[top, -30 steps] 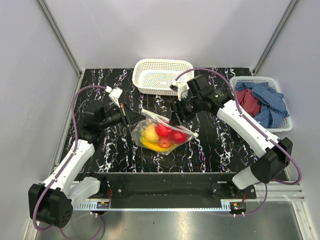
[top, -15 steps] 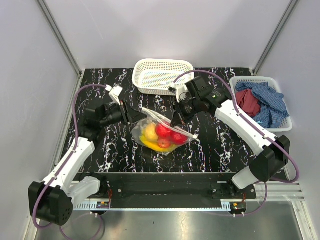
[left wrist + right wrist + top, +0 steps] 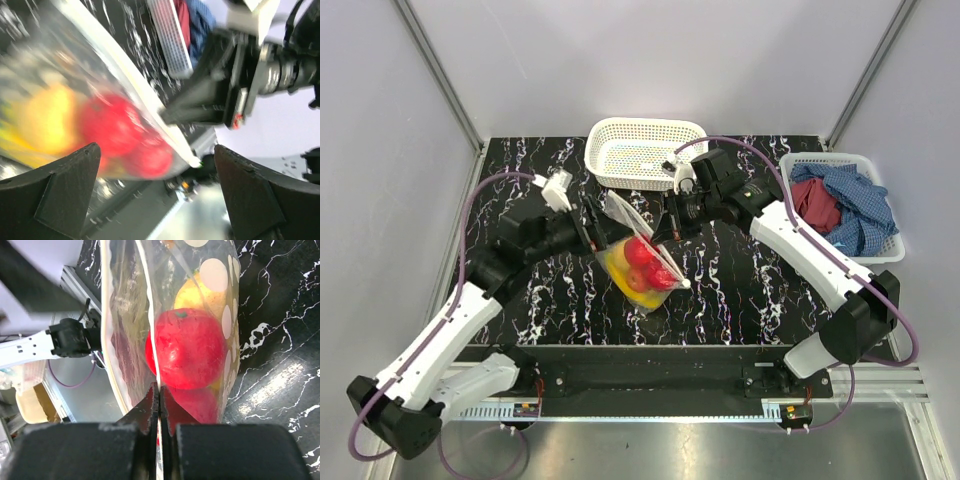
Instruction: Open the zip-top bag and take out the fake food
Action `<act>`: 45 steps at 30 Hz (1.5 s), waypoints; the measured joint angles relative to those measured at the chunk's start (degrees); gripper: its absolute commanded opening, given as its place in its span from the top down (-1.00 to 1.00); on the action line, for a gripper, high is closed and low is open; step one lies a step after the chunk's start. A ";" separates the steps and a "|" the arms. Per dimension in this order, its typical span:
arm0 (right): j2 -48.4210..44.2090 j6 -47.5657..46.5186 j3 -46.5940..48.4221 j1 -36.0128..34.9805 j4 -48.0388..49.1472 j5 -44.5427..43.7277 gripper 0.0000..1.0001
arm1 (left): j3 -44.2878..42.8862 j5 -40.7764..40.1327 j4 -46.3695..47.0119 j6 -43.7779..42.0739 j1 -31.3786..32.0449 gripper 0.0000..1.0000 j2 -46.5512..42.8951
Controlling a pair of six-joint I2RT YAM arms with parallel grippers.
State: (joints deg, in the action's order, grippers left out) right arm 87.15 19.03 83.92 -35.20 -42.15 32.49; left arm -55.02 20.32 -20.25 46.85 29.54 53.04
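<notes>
The zip-top bag (image 3: 638,262) hangs tilted over the middle of the table, its white zip strip (image 3: 650,245) running diagonally. Inside it lies the fake food: red apple-like pieces (image 3: 642,252) and yellow fruit (image 3: 620,268). My right gripper (image 3: 667,222) is shut on the bag's upper edge; in the right wrist view its jaws (image 3: 160,390) pinch the thin plastic just below a red apple (image 3: 187,355), with a yellow fruit (image 3: 200,295) beyond. My left gripper (image 3: 592,228) stands open beside the bag's left side. The left wrist view shows its wide-apart fingers (image 3: 65,195) with the blurred bag (image 3: 135,85) ahead of them, untouched.
A white mesh basket (image 3: 645,150) stands at the back centre. At the right, a second white basket (image 3: 880,250) holds red and blue cloths (image 3: 845,200). Grey walls enclose the black marbled table (image 3: 750,290) on three sides.
My left gripper has opened and let go of the bag, and its elbow has shifted left. My right gripper has shut on the bag's edge. The bag now hangs steeper.
</notes>
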 measured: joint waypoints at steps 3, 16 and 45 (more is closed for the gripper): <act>-0.24 0.74 -0.26 0.00 0.55 0.02 1.00 | -1.68 -6.05 -3.61 4.90 6.12 -0.88 1.64; -3.15 0.92 -2.75 0.00 0.74 -0.04 1.00 | -15.61 -23.21 -15.26 9.81 12.02 0.12 18.43; 1.18 6.60 0.85 0.00 1.09 5.60 1.00 | -22.16 -26.18 -28.68 3.30 12.09 1.00 11.61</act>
State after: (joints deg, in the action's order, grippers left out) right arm 88.33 25.63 84.77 -35.20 -41.06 38.09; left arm -77.19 -5.87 -48.93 50.15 41.63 64.64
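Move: The free lip of the bag's mouth, which my open left hand is going for, lies about 3 cm ahead of it, 3 cm to its right and 5 cm below. The upper red apple sits inside the bag, about 6 cm right of that hand, 2 cm back and 10 cm down. From my right hand, already shut on the mouth's other edge, that free lip is some 8 cm to the left and 2 cm ahead, about level. I dip my left hand right and down about 5 cm, then forward to the free lip, rolling its left side up and tipping it down. I shut the fingers on the lip and draw it left, up and back some 7 cm. My right hand keeps its pinch on the other edge, easing a little back and right, then following about 3 cm left. ##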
